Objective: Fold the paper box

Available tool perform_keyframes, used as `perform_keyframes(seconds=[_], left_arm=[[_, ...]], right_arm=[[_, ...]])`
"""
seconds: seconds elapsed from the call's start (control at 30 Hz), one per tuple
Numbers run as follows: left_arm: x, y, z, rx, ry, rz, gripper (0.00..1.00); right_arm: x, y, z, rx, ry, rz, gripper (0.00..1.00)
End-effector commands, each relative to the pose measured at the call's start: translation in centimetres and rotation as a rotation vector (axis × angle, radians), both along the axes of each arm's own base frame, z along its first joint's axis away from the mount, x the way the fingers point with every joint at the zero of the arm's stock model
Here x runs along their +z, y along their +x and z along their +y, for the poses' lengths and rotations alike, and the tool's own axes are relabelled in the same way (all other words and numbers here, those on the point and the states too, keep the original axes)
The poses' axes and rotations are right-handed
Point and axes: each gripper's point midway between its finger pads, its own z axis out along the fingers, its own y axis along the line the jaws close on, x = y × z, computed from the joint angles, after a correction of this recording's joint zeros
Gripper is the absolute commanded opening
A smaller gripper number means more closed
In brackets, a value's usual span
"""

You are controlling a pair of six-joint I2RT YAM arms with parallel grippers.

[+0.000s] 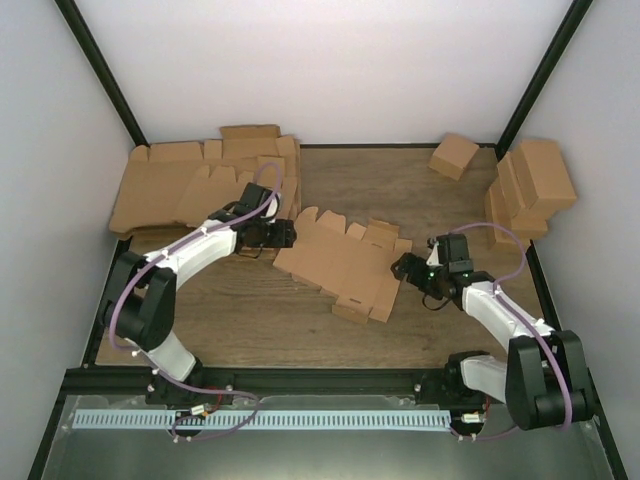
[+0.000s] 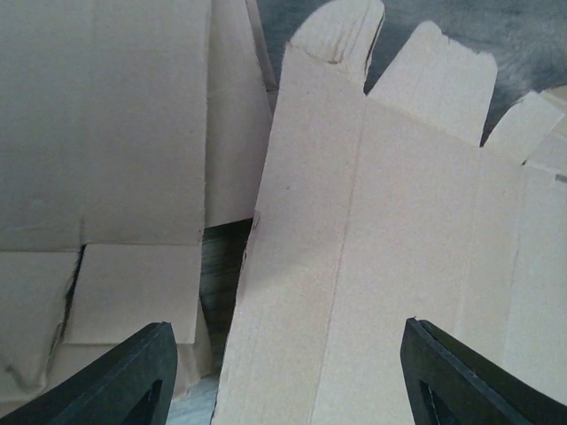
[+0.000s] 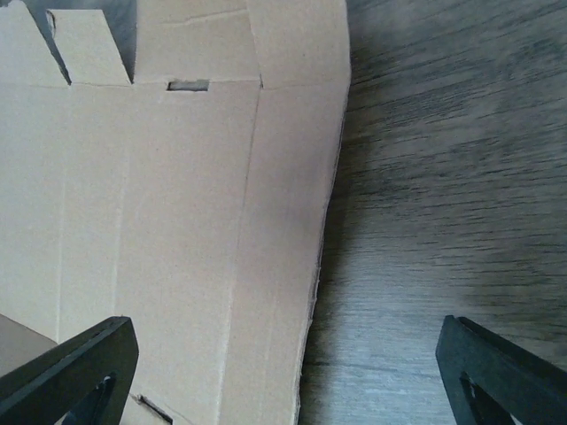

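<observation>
The paper box (image 1: 345,262) lies as a flat, unfolded brown cardboard blank in the middle of the wooden table (image 1: 250,315), with its flaps along the far and near edges. My left gripper (image 1: 283,236) is at the blank's left edge. In the left wrist view the left gripper (image 2: 283,376) stands open, and the blank (image 2: 399,221) spans the gap between its fingers. My right gripper (image 1: 405,267) is at the blank's right edge. In the right wrist view the right gripper (image 3: 288,363) is wide open, with the blank's edge (image 3: 159,221) and bare wood between its fingers.
A pile of flat cardboard blanks (image 1: 190,180) fills the back left corner, close behind my left gripper. Folded boxes (image 1: 530,185) are stacked at the back right, and one small folded box (image 1: 454,156) sits alone near them. White walls enclose the table.
</observation>
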Motion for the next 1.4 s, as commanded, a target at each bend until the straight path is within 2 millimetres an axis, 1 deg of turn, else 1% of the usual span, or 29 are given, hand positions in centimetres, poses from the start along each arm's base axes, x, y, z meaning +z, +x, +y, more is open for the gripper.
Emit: perform_keyframes(seconds=[0.0,0.1,0.17,0.33,0.4,0.53,0.63,0.7,0.73,0.8,0.83,0.9,0.97,1.03,1.07,1.13,1.2,1.37], left_arm=[[-1.6,0.5,-1.4,-0.045,-0.042,0.018,0.70],[-2.4,0.9,-1.6,-0.053,-0.029,0.029,0.69],[-2.9,1.3,-1.3,-0.043,-0.005,0.030,0.68],[-3.6,1.8,-1.1,-0.025,0.012,0.019,0.67],[-3.8,1.9,-1.4,-0.036,-0.002,0.028,0.66],[-4.7,1.7,-2.3,-0.066,-0.036,0.061,0.61],[-4.7,1.5,-2.9,-0.076,-0.070,0.069,0.59],[-4.5,1.4,-3.4,-0.086,-0.095,0.072,0.57],[-4.4,1.4,-3.6,-0.096,-0.109,0.076,0.55],[-3.9,1.4,-4.2,-0.109,-0.135,0.079,0.47],[-3.8,1.4,-4.4,-0.114,-0.145,0.080,0.44],[-3.3,1.4,-4.6,-0.121,-0.158,0.077,0.37],[-2.8,1.3,-4.6,-0.124,-0.162,0.071,0.30],[-2.2,1.2,-4.6,-0.131,-0.171,0.064,0.25],[-1.9,1.1,-4.8,-0.137,-0.178,0.063,0.24],[-1.4,0.8,-5.2,-0.155,-0.202,0.064,0.24],[-0.9,0.5,-5.5,-0.170,-0.224,0.070,0.24],[0.4,-0.5,-6.0,-0.203,-0.285,0.061,0.24]], right_arm=[[-0.2,0.5,1.0,0.026,0.043,-0.015,0.93],[-0.9,0.4,1.4,0.040,0.068,0.003,0.88],[-1.1,0.3,1.6,0.043,0.079,0.014,0.82],[-1.7,0.1,1.9,0.055,0.097,0.008,0.57],[-1.8,0.1,1.9,0.052,0.099,0.020,0.55],[-1.9,0.3,2.2,0.055,0.110,0.025,0.54],[-2.2,0.5,2.2,0.058,0.109,0.033,0.54],[-2.4,0.5,2.4,0.064,0.115,0.039,0.53],[-2.4,0.5,2.5,0.069,0.125,0.043,0.48],[-2.4,0.5,2.8,0.078,0.138,0.045,0.41],[-2.4,0.6,2.8,0.080,0.140,0.042,0.40],[-2.3,0.7,2.7,0.078,0.131,0.033,0.33],[-2.2,0.8,2.4,0.073,0.113,0.024,0.23],[-1.9,0.9,2.1,0.070,0.094,0.009,0.18],[-1.7,1.0,2.0,0.069,0.084,0.000,0.15],[-1.3,1.3,1.8,0.067,0.067,-0.016,0.15],[-0.9,1.5,1.5,0.066,0.048,-0.032,0.10],[-0.2,2.1,1.2,0.077,0.011,-0.073,0.09]])
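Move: Just right of and about 6 cm below the left hand is the paper box's left end edge; the cardboard stack's middle is about 19 cm to that hand's left and 10 cm farther out. For the right hand, the box's right end edge lies about 1 cm to its left and 4 cm below. From this hand, the slotted back flap is 8 cm out and 5 cm left, the front flap 10 cm back and 12 cm left. Sinking onto opposite ends of the flat box, both hands shut on its edges: the left drops about 5 cm, works some 5 cm to the right while its fingers narrow around the left edge, then rises 2–3 cm. The right eases down 3 cm and 2 cm left, pinches the right edge nearly shut, then lifts about 1 cm. ##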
